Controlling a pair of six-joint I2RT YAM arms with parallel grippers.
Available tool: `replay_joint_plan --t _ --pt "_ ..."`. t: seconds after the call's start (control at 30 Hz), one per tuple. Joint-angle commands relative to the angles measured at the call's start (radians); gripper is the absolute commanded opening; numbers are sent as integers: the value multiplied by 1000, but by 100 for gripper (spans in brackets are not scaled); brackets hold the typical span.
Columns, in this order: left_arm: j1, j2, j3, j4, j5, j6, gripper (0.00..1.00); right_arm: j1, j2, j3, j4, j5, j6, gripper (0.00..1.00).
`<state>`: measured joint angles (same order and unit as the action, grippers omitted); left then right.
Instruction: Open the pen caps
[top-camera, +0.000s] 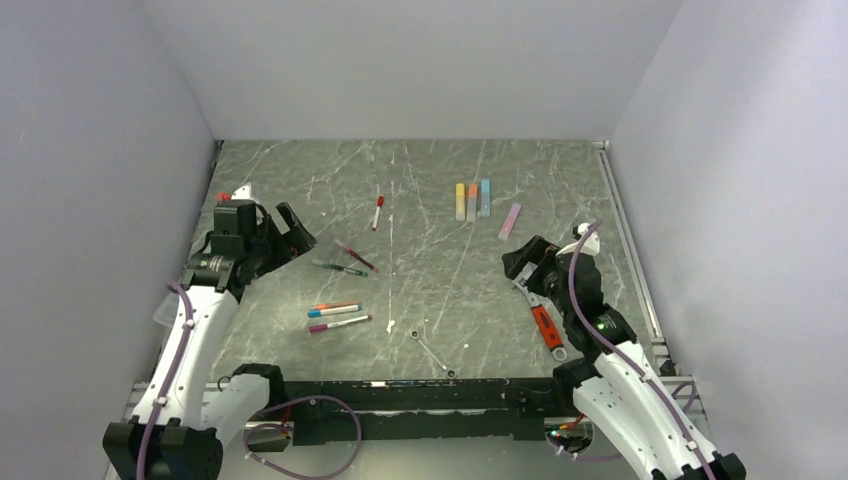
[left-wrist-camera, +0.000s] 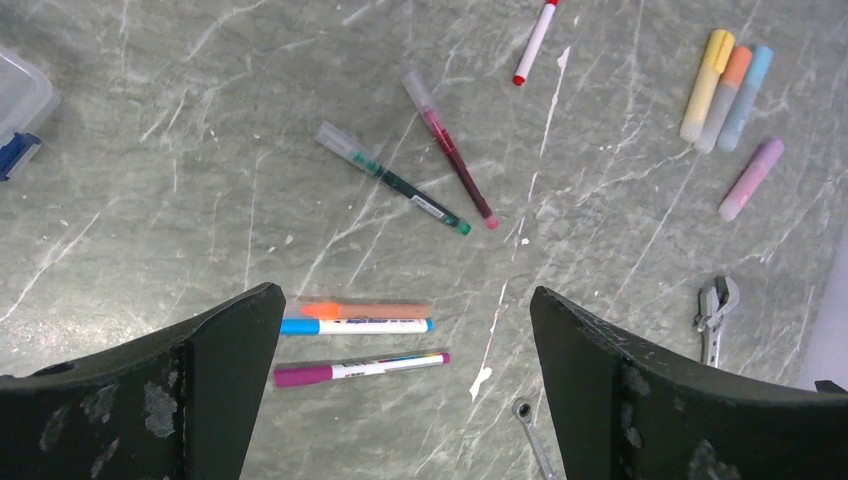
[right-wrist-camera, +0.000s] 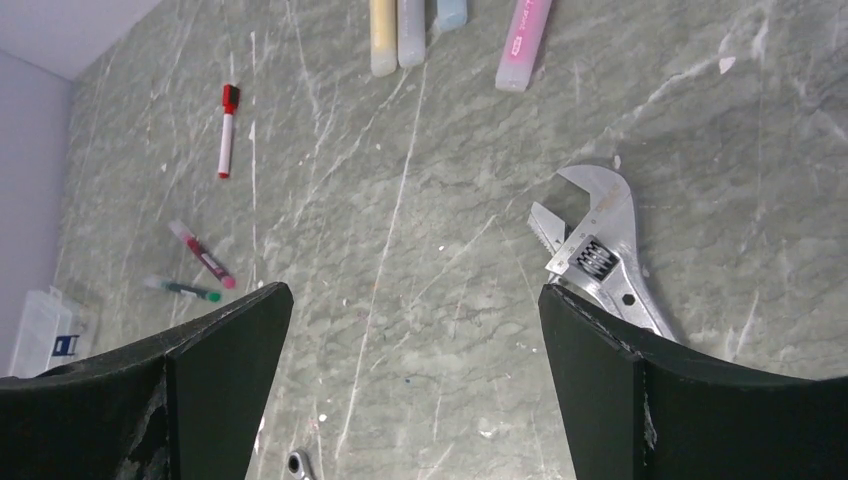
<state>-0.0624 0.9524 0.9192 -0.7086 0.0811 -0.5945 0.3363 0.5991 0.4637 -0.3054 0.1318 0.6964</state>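
Observation:
Three thin markers lie side by side at the near left: orange (left-wrist-camera: 365, 311), blue-capped (left-wrist-camera: 355, 326) and magenta-capped (left-wrist-camera: 360, 368). A green pen (left-wrist-camera: 395, 180) and a crimson pen (left-wrist-camera: 450, 150) lie close together near mid-table. A red-capped marker (top-camera: 378, 212) lies farther back. Three pastel highlighters (top-camera: 472, 200) and a pink highlighter (top-camera: 510, 221) lie at the back right. All the pen caps sit on their pens. My left gripper (left-wrist-camera: 405, 293) hangs open above the three markers, holding nothing. My right gripper (right-wrist-camera: 414, 291) is open near the adjustable wrench, also holding nothing.
A silver adjustable wrench (right-wrist-camera: 595, 255) with a red handle (top-camera: 545, 325) lies beside my right gripper. A small spanner (top-camera: 433, 353) lies near the front edge. A clear plastic box (left-wrist-camera: 20, 100) sits at the far left. Grey walls enclose the table on three sides.

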Motion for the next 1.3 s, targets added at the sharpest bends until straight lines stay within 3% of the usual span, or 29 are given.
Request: replay_joint_plan --t 0.0,0.27,0.4,0.53,0.7,0.8,0.93,1.1,1.27 --pt "-3 -49 -10 31 19 21 99 0 -9 4 18 48 -20 100" --pt "-12 -47 -29 51 80 36 99 0 36 54 17 -100 -190 100" --pt "-111 -44 -17 41 1 52 99 26 79 80 38 -123 -197 99" --pt "-263 -11 4 2 -134 36 99 172 213 154 13 41 -196 98" --pt "-278 -13 19 -23 -169 1 99 234 402 210 18 167 -132 87" --pt "-278 -33 10 -1 -158 -52 99 221 498 241 61 226 -116 78" --pt "-278 -90 -56 86 -110 -94 98 162 623 316 81 265 -125 72" --pt "-278 -202 -169 172 -63 -123 96 -61 732 371 117 136 -98 66" --pt "-278 -218 -198 187 -1 -117 95 -85 893 486 116 130 -113 63"
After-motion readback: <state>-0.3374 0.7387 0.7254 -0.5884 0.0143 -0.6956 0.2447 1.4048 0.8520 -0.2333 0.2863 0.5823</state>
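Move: From the right hand the pink pen lies about 18 cm ahead, 3 cm to the right and 12 cm below. Beside it the blue pen is roughly 24 cm ahead and 3 cm left, the yellow pen 23 cm ahead and 10 cm left; the wrench jaws lie only 3 cm ahead, 5 cm right. The left hand has the orange pen some 5 cm back, 5 cm right and 15 cm below, with the green pen 5 cm ahead and 6 cm right. Swinging left about 6 cm, then forward and back to the right while sinking some 6 cm, the right hand travels about 11 cm out towards the pink pen, tipping its fingers down, dipping its left side and narrowing its open grip to about two thirds. The left hand, wide open, shifts about 6 cm right and somewhat back, coming over towards the orange pen. Neither touches anything. ##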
